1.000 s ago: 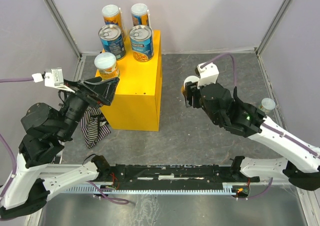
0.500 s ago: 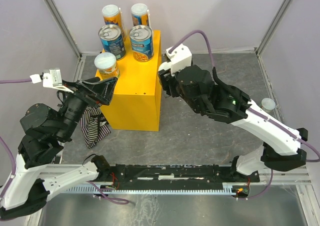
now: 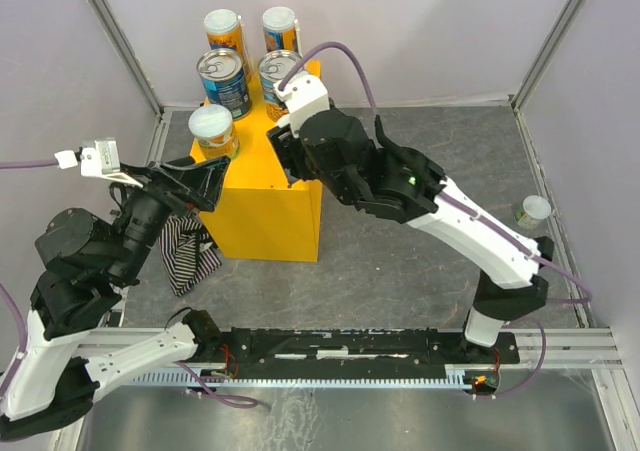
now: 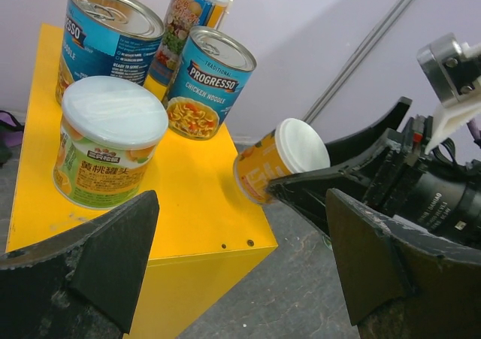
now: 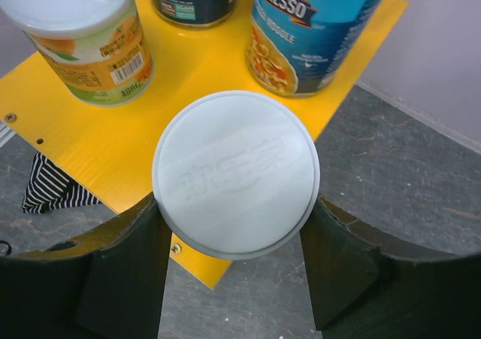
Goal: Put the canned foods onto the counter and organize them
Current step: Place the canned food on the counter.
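The yellow counter (image 3: 285,206) stands left of centre. On it are two blue Progresso cans (image 3: 222,81) (image 3: 283,83), two taller cans (image 3: 223,29) (image 3: 280,26) behind them, and a white-lidded can (image 3: 212,129) at its front left. My right gripper (image 5: 237,234) is shut on an orange can with a white lid (image 5: 234,172) (image 4: 278,158), tilted over the counter's right edge. In the top view the right arm hides that can. My left gripper (image 4: 240,234) (image 3: 205,181) hangs open and holding nothing at the counter's front left, near the white-lidded can (image 4: 113,140).
A striped cloth (image 3: 188,253) lies on the grey floor against the counter's left side. Another small white-lidded can (image 3: 533,211) stands far right by the wall. Grey walls enclose the table on three sides.
My right arm has swung left from the table's middle, carrying the orange can to the counter's right edge. The left gripper has barely moved and stays open.
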Tool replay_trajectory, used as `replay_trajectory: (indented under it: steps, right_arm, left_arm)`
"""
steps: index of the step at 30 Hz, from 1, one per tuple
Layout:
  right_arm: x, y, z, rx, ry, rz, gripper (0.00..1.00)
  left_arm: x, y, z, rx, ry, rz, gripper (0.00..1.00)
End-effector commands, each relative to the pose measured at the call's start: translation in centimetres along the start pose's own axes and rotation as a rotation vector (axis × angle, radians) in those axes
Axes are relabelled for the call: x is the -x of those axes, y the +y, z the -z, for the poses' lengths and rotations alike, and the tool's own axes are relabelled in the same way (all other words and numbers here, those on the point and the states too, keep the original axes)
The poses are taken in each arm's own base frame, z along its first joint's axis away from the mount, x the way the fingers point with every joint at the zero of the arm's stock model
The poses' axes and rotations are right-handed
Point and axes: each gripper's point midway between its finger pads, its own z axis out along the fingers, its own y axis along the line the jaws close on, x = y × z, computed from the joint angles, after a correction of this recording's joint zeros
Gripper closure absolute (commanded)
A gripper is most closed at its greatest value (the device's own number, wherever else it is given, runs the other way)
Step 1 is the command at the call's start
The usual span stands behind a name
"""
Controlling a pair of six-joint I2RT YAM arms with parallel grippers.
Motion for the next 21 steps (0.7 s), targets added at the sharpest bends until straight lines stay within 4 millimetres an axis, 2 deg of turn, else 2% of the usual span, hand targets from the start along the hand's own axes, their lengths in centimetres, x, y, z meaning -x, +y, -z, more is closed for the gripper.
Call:
replay_trajectory:
  steps: [1, 11, 21]
  right_arm:
    - [3.8, 0.9, 0.3, 0.036, -0.089, -0.066, 0.79]
    - [3.6, 2.3, -2.3, 0.027, -0.073, -0.071, 0.78]
    - [2.7, 1.2, -3.8, 0.0, -0.042, -0.088, 0.78]
  left_arm:
    - [1.8, 0.2, 0.8, 0.008, -0.044, 0.035, 0.03]
    - [1.6, 0.6, 1.0, 0.017, -0.046, 0.028, 0.03]
    - [1.5, 0.5, 0.7, 0.016, -0.05, 0.02, 0.03]
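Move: My right hand already holds the white-lidded can; the free patch of counter it is meant for lies about 3 cm ahead, 5 cm left and 7 cm below. The chicken noodle can stands 9 cm straight ahead, the other blue can 10 cm ahead and 10 cm left, and the fruit can 1 cm ahead and 13 cm left, their middles 2 to 4 cm lower than my hand. From my left hand that patch is roughly 12 cm ahead, 6 cm right and 12 cm below. I carry the gripped can left over the counter with my right hand, about 4.5 cm towards the fruit can, easing off sideways as I sink some 2.5 cm and push forward as much towards the chicken noodle can. My fingers keep their hold, and the wrist barely turns. ##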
